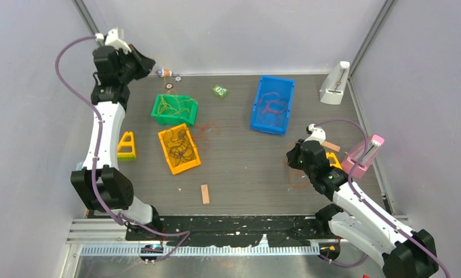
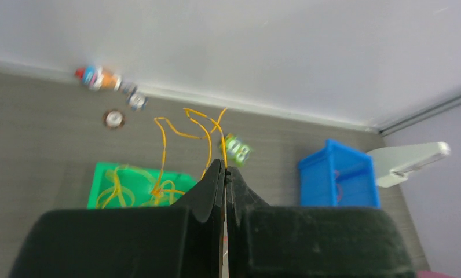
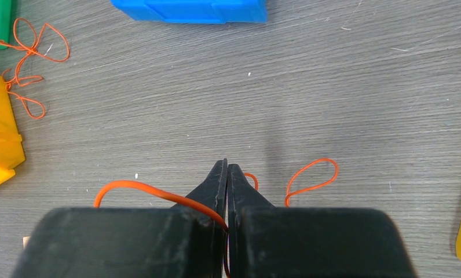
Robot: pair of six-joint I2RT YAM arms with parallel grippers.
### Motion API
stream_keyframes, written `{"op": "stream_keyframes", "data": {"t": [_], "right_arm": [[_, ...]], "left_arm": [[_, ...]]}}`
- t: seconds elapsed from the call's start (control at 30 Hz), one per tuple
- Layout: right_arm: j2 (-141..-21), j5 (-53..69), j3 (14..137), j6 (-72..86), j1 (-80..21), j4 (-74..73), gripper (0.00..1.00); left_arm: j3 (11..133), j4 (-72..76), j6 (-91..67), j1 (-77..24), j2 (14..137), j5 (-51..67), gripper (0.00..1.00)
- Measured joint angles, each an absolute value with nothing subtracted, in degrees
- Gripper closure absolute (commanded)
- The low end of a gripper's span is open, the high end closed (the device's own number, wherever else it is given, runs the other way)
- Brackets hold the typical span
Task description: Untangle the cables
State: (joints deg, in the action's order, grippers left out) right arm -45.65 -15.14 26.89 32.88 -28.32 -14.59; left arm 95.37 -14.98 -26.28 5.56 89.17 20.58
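Note:
High at the back left, my left gripper (image 1: 152,63) (image 2: 224,168) is shut on a thin yellow-orange cable (image 2: 205,128). That strand loops down to the tangle of yellow-orange cables (image 1: 173,105) in the green bin (image 1: 170,120) (image 2: 99,175). Low over the table at the right, my right gripper (image 1: 289,158) (image 3: 227,165) is shut on an orange cable (image 3: 136,187), whose loop (image 3: 313,176) lies just ahead of it. Another orange cable (image 1: 208,127) (image 3: 28,47) lies loose beside the bins. Dark cables (image 1: 179,145) fill the orange bin (image 1: 163,148), and red ones (image 1: 273,106) lie in the blue bin (image 1: 267,124).
A yellow triangular stand (image 1: 127,146) sits by the left arm. At the right are a white stand (image 1: 334,84) and a pink stand (image 1: 364,156). A small wooden block (image 1: 205,193) lies near the front. A green tag (image 1: 219,91) and small parts (image 1: 167,73) rest by the back wall.

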Motion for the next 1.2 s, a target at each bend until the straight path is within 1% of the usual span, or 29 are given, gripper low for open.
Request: {"op": "stream_keyframes", "data": {"t": [0.17, 0.3, 0.47, 0.67, 0.77, 0.93, 0.97, 1.0, 1.1, 1.13, 1.2], "right_arm": [[-45.69, -14.79, 26.89, 32.91, -28.32, -14.61, 0.95], [-45.69, -14.22, 26.92, 32.93, -28.32, -14.59, 0.95], [-45.63, -13.96, 27.16, 33.08, -28.32, -14.61, 0.95], [-44.6, -14.0, 27.44, 33.1, -28.32, -14.83, 0.95], [-44.16, -14.02, 27.46, 33.1, -28.32, -14.98, 0.95], [-43.33, -14.04, 27.55, 33.1, -28.32, -15.55, 0.94], [-43.22, -14.04, 27.55, 33.1, -28.32, -15.53, 0.95], [-43.13, -14.04, 27.55, 33.1, -28.32, -15.57, 0.95], [-43.75, -14.31, 27.83, 33.08, -28.32, -16.23, 0.95], [-44.34, -14.28, 28.05, 32.99, -28.32, -16.4, 0.95], [-46.41, -13.98, 28.88, 32.64, -28.32, -16.88, 0.95]], "left_arm": [[80.03, -9.96, -25.43, 5.58, 86.06, 13.1, 1.0], [75.26, -6.5, -24.64, 5.58, 87.81, 10.0, 1.0], [75.09, -3.09, -23.94, 5.58, 92.31, 8.58, 1.0], [75.94, -6.24, -23.94, 5.58, 98.41, 9.69, 1.0], [76.9, -11.0, -24.51, 5.58, 101.36, 10.63, 1.0], [87.7, -21.89, -24.32, 5.58, 111.42, 13.56, 1.0], [90.04, -23.35, -24.03, 5.58, 113.67, 14.15, 0.99], [91.79, -24.73, -23.9, 5.58, 115.63, 14.63, 0.94], [92.95, -27.57, -23.49, 5.58, 118.52, 15.9, 0.77], [92.82, -28.4, -23.46, 5.58, 118.72, 16.16, 0.69], [92.2, -28.84, -23.11, 5.43, 118.45, 16.29, 0.59]]}}
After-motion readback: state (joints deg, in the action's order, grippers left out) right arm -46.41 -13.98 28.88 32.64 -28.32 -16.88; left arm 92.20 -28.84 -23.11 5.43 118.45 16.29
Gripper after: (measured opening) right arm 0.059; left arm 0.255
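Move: The left hand, holding the yellow cable high up, has the green bin almost straight below: 35 cm down, 3 cm ahead and 1 cm to its right. The orange bin lies about 16 cm back, 5 cm right; the red cable on the table 9 cm back, 15 cm right; the toy block 13 cm ahead, 22 cm right. From the right hand the green bin is roughly 25 cm ahead, 48 cm left and 8 cm lower. The left hand plunges some 30 cm into the green bin, tipping down about 45 degrees, then opens its fingers. ##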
